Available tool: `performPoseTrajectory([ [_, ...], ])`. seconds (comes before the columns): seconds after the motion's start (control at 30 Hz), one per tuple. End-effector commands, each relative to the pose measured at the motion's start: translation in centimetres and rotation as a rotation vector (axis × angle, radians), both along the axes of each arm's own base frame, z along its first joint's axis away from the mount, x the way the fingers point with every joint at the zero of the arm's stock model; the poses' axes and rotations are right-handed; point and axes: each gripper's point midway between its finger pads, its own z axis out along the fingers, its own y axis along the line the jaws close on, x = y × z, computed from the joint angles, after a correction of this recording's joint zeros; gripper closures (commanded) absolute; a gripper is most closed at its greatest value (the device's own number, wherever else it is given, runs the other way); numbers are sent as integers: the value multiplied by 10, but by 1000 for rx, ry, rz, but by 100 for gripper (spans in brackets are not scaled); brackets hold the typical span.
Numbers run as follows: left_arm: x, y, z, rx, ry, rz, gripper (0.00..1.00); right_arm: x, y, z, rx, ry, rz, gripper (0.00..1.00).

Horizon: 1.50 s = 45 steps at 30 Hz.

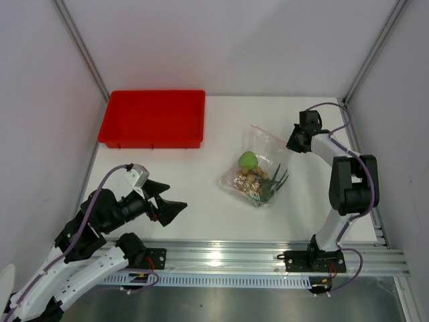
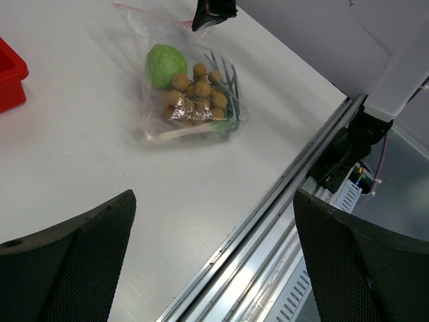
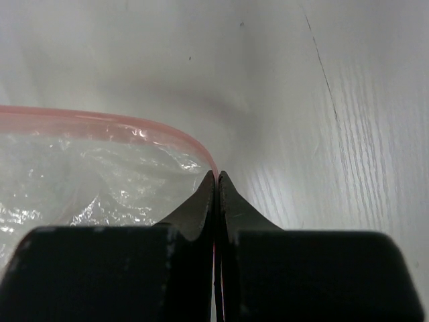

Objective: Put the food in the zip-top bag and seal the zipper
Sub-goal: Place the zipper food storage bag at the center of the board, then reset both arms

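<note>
The clear zip-top bag (image 1: 258, 168) lies on the white table right of centre. Inside it are the lime-green fruit (image 1: 248, 159), the bunch of tan-brown fruits (image 1: 251, 181) and the green leaf sprig (image 1: 273, 184). All show in the left wrist view too, the bag (image 2: 191, 94) with the green fruit (image 2: 165, 65). The pinkish zipper (image 3: 107, 124) runs along the bag's mouth. My right gripper (image 3: 216, 176) is shut on the zipper at its right end, at the bag's far right corner (image 1: 292, 143). My left gripper (image 1: 167, 199) is open and empty, well left of the bag.
A red tray (image 1: 153, 119) stands at the back left. A metal rail (image 1: 268, 253) runs along the table's near edge. Walls with frame posts close the back and sides.
</note>
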Motion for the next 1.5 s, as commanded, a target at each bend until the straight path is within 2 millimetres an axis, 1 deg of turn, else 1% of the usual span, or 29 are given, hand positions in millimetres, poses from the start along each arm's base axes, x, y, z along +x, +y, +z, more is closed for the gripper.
performPoseTrajectory([
  [0.0, -9, -1, 3, -34, 17, -28, 1, 30, -5, -7, -32, -22, -3, 100],
  [0.03, -11, -1, 2, -38, 24, -30, 1, 36, -5, -5, -40, -18, -2, 100],
  [0.07, -13, 1, 2, -43, 24, -31, 1, 38, -6, -18, -48, 14, 2, 100],
  [0.17, -13, 7, -1, -45, 33, -4, 0, 42, -9, -26, -59, 35, -4, 97],
  [0.3, -7, 16, -8, -29, 63, 68, 1, 44, -11, -20, -64, 27, -17, 92],
  [0.4, -1, 18, -15, -3, 97, 107, 0, 44, -10, 3, -92, -14, -6, 70],
  [0.43, 1, 19, -16, 2, 105, 119, 1, 43, -12, 12, -110, -30, -8, 54],
  [0.47, 2, 18, -18, 7, 115, 128, 0, 39, -12, 18, -126, -32, -8, 48],
  [0.5, 5, 17, -22, 14, 137, 139, 1, 36, -15, 39, -144, -72, -19, 37],
  [0.53, 10, 19, -24, 19, 143, 173, 1, 33, -17, 48, -148, -85, -25, 5],
  [0.57, 14, 18, -28, 23, 150, 182, 1, 26, -18, 55, -150, -89, -33, 1],
  [0.6, 16, 16, -30, 24, 160, 192, 1, 18, -19, 61, -152, -92, -50, 1],
  [0.63, 20, 13, -35, 39, 178, 196, 1, 11, -19, 89, -145, -151, -58, 1],
  [0.7, 26, 6, -34, 30, 183, 196, 1, -9, -16, 98, -144, -170, -54, 1],
  [0.73, 31, 2, -40, 39, 197, 203, 1, -23, -11, 122, -145, -222, -49, 1],
  [0.83, 43, -9, -31, -19, 185, 214, 1, -59, 1, 125, -114, -213, -21, 0],
  [0.87, 49, -13, -33, -23, 197, 224, 0, -73, 5, 140, -96, -251, -16, 1],
  [0.93, 60, -22, -26, -83, 203, 244, 1, -99, 9, 130, -94, -232, -8, 1],
  [1.0, 67, -31, -36, -116, 238, 249, 0, -128, 18, 140, -74, -278, -22, 1],
  [1.03, 73, -37, -23, -183, 205, 250, 1, -142, 19, 125, -67, -255, -24, 1],
  [1.07, 76, -38, -41, -197, 234, 265, 0, -154, 26, 122, -35, -255, -40, 1],
  [1.1, 77, -40, -39, -234, 220, 261, 1, -169, 25, 119, -16, -273, -47, 1],
  [1.13, 81, -44, -23, -311, 174, 250, 0, -177, 26, 119, 2, -282, -56, 1],
  [1.17, 84, -44, -44, -326, 202, 274, 1, -187, 32, 116, 38, -284, -58, 1],
  [1.23, 86, -42, -40, -389, 184, 284, 0, -204, 35, 122, 111, -343, -62, 1],
  [1.27, 87, -42, -44, -418, 190, 294, 0, -212, 38, 106, 131, -329, -56, 1],
  [1.33, 86, -37, -62, -422, 200, 313, 0, -227, 50, 111, 237, -385, -27, 1],
  [1.37, 85, -36, -60, -453, 193, 313, 0, -232, 51, 95, 242, -373, -22, 1],
  [1.47, 79, -28, -70, -510, 177, 317, 1, -246, 60, 94, 333, -425, 11, 0],
])
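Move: The right hand still pinches the near-right corner of the zipper edge, with bare table about 3 cm ahead and 5 cm below for that corner to go down on. The bag's middle lies some 14 cm left and 9 cm back of this hand, its cabbage about 16 cm left and 6 cm back, and its leek greens 9 cm left and 16 cm back, all roughly 4 cm lower. From the open, empty left hand the bag's middle is about 23 cm ahead, 25 cm right and 23 cm below. The right hand lowers the pinched corner some 4.5 cm while easing about 3 cm forward, then spreads its closed fingers wide near the table and lets go of the zipper edge. It then climbs about 20 cm off the bag and draws back some 27 cm towards its base, drifting left, dipping again and tipping its fingers up, while the wide-open left hand sinks about 10 cm and goes forward towards the bag, touching nothing. ##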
